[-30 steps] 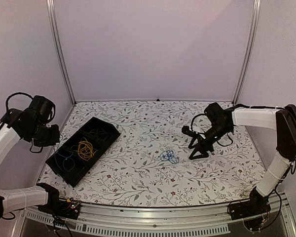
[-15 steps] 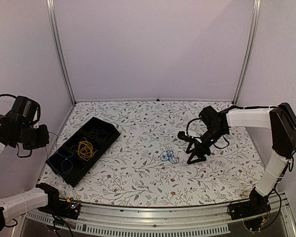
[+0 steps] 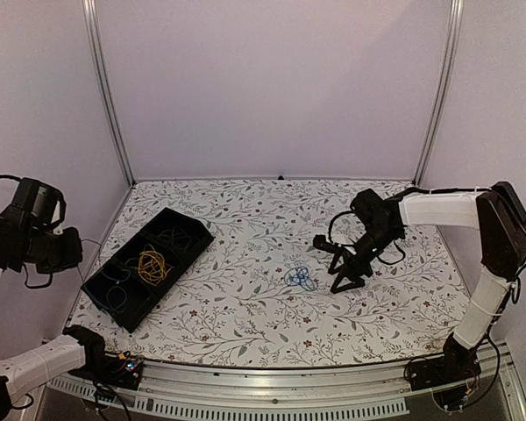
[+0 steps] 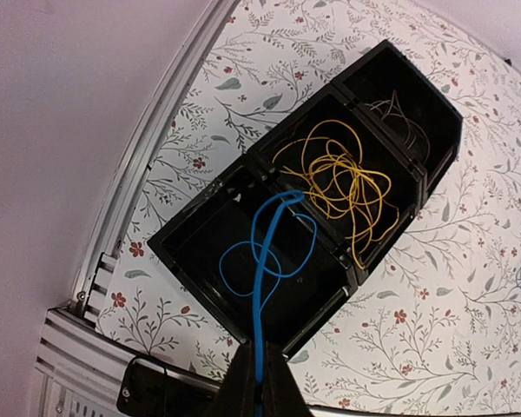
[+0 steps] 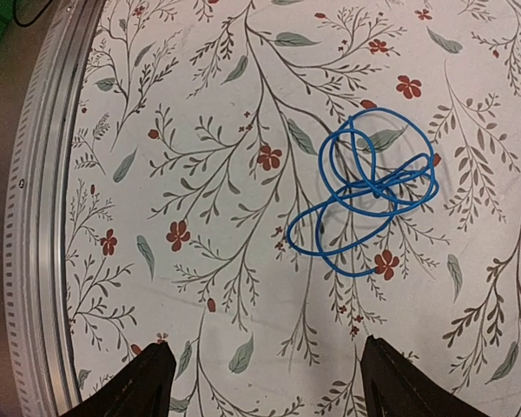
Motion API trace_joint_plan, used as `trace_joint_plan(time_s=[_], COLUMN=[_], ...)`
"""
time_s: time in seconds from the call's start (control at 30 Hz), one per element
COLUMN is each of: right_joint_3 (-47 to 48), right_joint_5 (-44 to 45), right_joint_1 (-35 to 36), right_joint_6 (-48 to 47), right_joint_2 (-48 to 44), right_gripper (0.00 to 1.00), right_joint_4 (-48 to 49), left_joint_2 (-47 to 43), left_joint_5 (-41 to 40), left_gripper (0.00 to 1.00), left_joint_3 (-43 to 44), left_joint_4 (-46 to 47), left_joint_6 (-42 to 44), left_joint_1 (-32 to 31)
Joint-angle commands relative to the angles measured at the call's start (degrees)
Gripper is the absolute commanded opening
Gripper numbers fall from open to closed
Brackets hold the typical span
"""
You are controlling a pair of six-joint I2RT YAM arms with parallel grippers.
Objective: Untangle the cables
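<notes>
A black tray with three compartments lies at the left of the table. A yellow-orange cable fills its middle compartment and dark thin cables its far one. A blue cable rises from the near compartment into my left gripper, which is shut on it and held high off the table's left edge. Another blue cable lies tangled in loops mid-table. My right gripper hangs open just right of it, with only bare table between its fingers.
An aluminium rail runs along the table's near edge and shows in the right wrist view. Metal uprights and pale walls close in the sides and back. The table has a floral cover.
My left arm has drawn back to the left and upward with the blue cable in its grip. My right gripper has moved left, closer to the blue tangle, still open.
</notes>
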Motion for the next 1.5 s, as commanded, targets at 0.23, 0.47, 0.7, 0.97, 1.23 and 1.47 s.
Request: trace_joint_plan(time_s=[0.23, 0.47, 0.7, 0.97, 1.23, 1.47], right_joint_3=[1.5, 1.4, 1.2, 1.2, 1.2, 1.2], right_joint_5=[0.7, 1.3, 1.7, 2.2, 2.7, 2.7], right_joint_1=[1.7, 1.7, 1.7, 1.7, 1.8, 1.8], right_joint_6=[-0.2, -0.2, -0.4, -0.5, -0.8, -1.0], right_joint_2=[2.1, 2.0, 2.3, 2.6, 3.5, 3.4], right_gripper=[0.78, 0.78, 0.78, 0.78, 0.79, 0.79], right_joint_4=[-1.4, -1.5, -1.7, -1.9, -2.5, -2.8], left_joint_2=[-4.5, -2.9, -1.8, 0.0, 5.4, 11.5], left_joint_5=[-4.5, 0.8, 2.0, 3.3, 6.4, 11.5], left_gripper=[0.00, 0.00, 0.00, 0.00, 0.00, 0.00], left_joint_3=[6.9, 0.4, -3.9, -11.6, -16.2, -20.2], left_joint_4=[1.9, 5.3, 10.5, 12.4, 15.7, 17.3], left_joint_6=[-1.3, -0.4, 0.6, -1.7, -3.8, -5.8], left_joint_1=[0.6, 0.7, 0.7, 0.7, 0.8, 1.0])
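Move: Below and ahead of the left hand, which holds a blue cable, lies the black tray's near compartment: about 8 cm forward, 5 cm right and 22 cm down. The yellow cable in the middle compartment is roughly 16 cm ahead and 12 cm right of that hand. From the open right hand the near compartment is some 48 cm left and 2 cm ahead, while the blue tangle on the table lies about 5 cm ahead and 10 cm left; both are some 6 cm below. Lifting first by about 5 cm, the left hand then reverses and lowers the blue cable some 15 cm towards the near compartment, easing forward and right by about 3 cm each. Its fingers stay shut on the cable and tip more steeply down. The right hand, still open beside the tangle, sinks about 2 cm and touches nothing. ##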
